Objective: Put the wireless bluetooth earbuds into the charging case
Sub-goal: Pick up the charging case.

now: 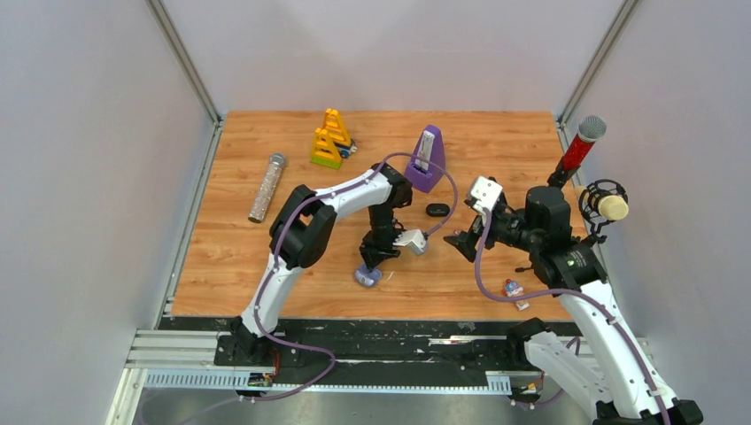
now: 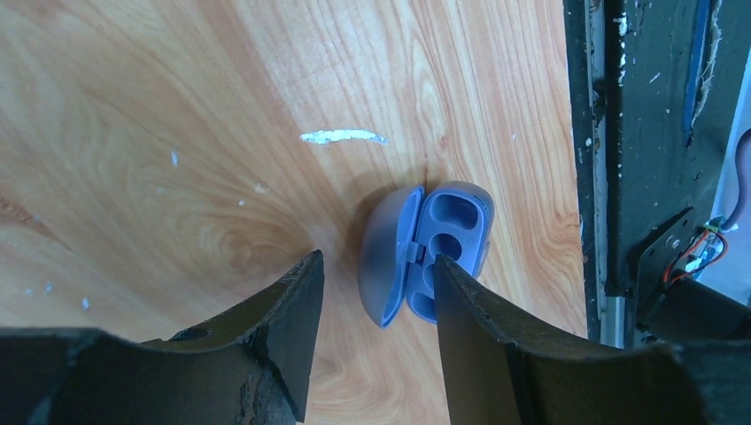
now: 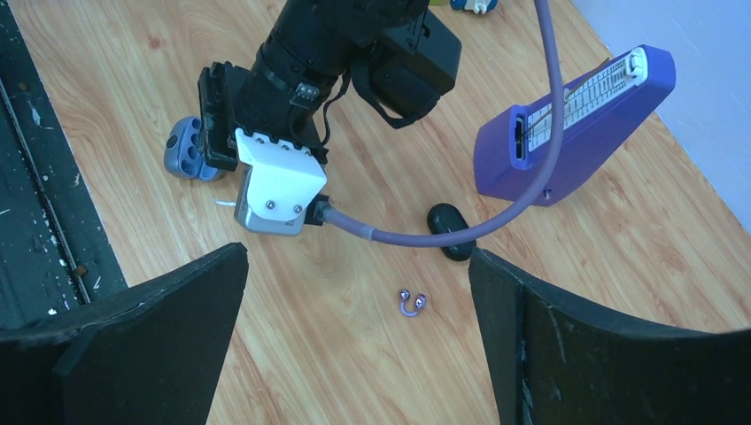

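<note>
A glossy black oval lies on the wood next to the purple cable (image 3: 450, 226). A purple clip-on earbud shows on the wood. The charging case, pale blue-grey and hinged, lies open near the table's front edge, its two wells empty (image 1: 367, 277) (image 3: 188, 150). My left gripper (image 2: 376, 258) points down over it, fingers partly closed and straddling it; bare wood shows between the left finger and the lid (image 1: 370, 264). My right gripper (image 3: 359, 255) hangs wide open and empty, right of the black oval (image 1: 465, 241).
A purple metronome (image 1: 428, 159) stands behind the black oval. Yellow-green toy blocks (image 1: 329, 140) and a glittery cylinder (image 1: 267, 186) lie at the back left. The earbud, a tiny purple U with two beads (image 3: 412, 304), lies below my right gripper. Bare wood lies between the black front rail (image 2: 638, 133) and the blue case.
</note>
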Tool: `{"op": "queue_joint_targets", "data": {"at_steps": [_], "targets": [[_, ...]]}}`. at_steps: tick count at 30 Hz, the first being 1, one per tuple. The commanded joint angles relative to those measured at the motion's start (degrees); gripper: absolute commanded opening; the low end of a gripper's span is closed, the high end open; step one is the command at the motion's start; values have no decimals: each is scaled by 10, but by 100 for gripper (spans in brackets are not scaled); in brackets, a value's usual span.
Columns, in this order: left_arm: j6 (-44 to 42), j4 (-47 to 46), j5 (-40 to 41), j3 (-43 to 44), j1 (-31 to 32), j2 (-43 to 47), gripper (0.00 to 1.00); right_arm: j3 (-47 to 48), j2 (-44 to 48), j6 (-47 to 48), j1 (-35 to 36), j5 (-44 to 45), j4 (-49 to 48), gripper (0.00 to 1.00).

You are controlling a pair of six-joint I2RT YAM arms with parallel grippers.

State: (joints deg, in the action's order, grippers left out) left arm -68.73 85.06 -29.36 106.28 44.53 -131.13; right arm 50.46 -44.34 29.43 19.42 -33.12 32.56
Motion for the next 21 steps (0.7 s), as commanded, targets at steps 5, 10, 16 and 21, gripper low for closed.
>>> {"op": "queue_joint_targets", "data": {"at_steps": [5, 10, 16, 21], "targets": [[10, 11, 7, 15, 11, -10, 53, -5, 11, -5, -1, -20, -20, 98], [11, 10, 7, 14, 13, -15, 49, -5, 14, -5, 1, -22, -21, 98], [13, 9, 6, 15, 16, -19, 36, -5, 14, -5, 0, -22, -21, 97], [17, 7, 10, 16, 16, -20, 27, -5, 13, -4, 1, -24, -20, 97]]}}
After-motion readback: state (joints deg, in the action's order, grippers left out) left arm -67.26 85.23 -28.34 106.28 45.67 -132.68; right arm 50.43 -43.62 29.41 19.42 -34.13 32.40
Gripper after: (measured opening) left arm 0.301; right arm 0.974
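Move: The open charging case stands just under my left fingers, its middle about 2 cm back and some 2 cm below, with its lid on the far side. A pale mark on the table lies roughly 5 cm to the right of the case, level with it. A black oval pod is about 14 cm ahead of my left hand and 17 cm to the right. From my right hand, the case lies around 21 cm left, 3 cm back and 23 cm below. My left fingers close over the open case from a bit more than half open to about a third, one on the lid's far outer side, the other coming in over the cups towards the hinge. As they narrow around the lid, I ease the hand down about 1 cm and slightly back, with hardly any turn. Whether the pads touch yet can't be seen. ##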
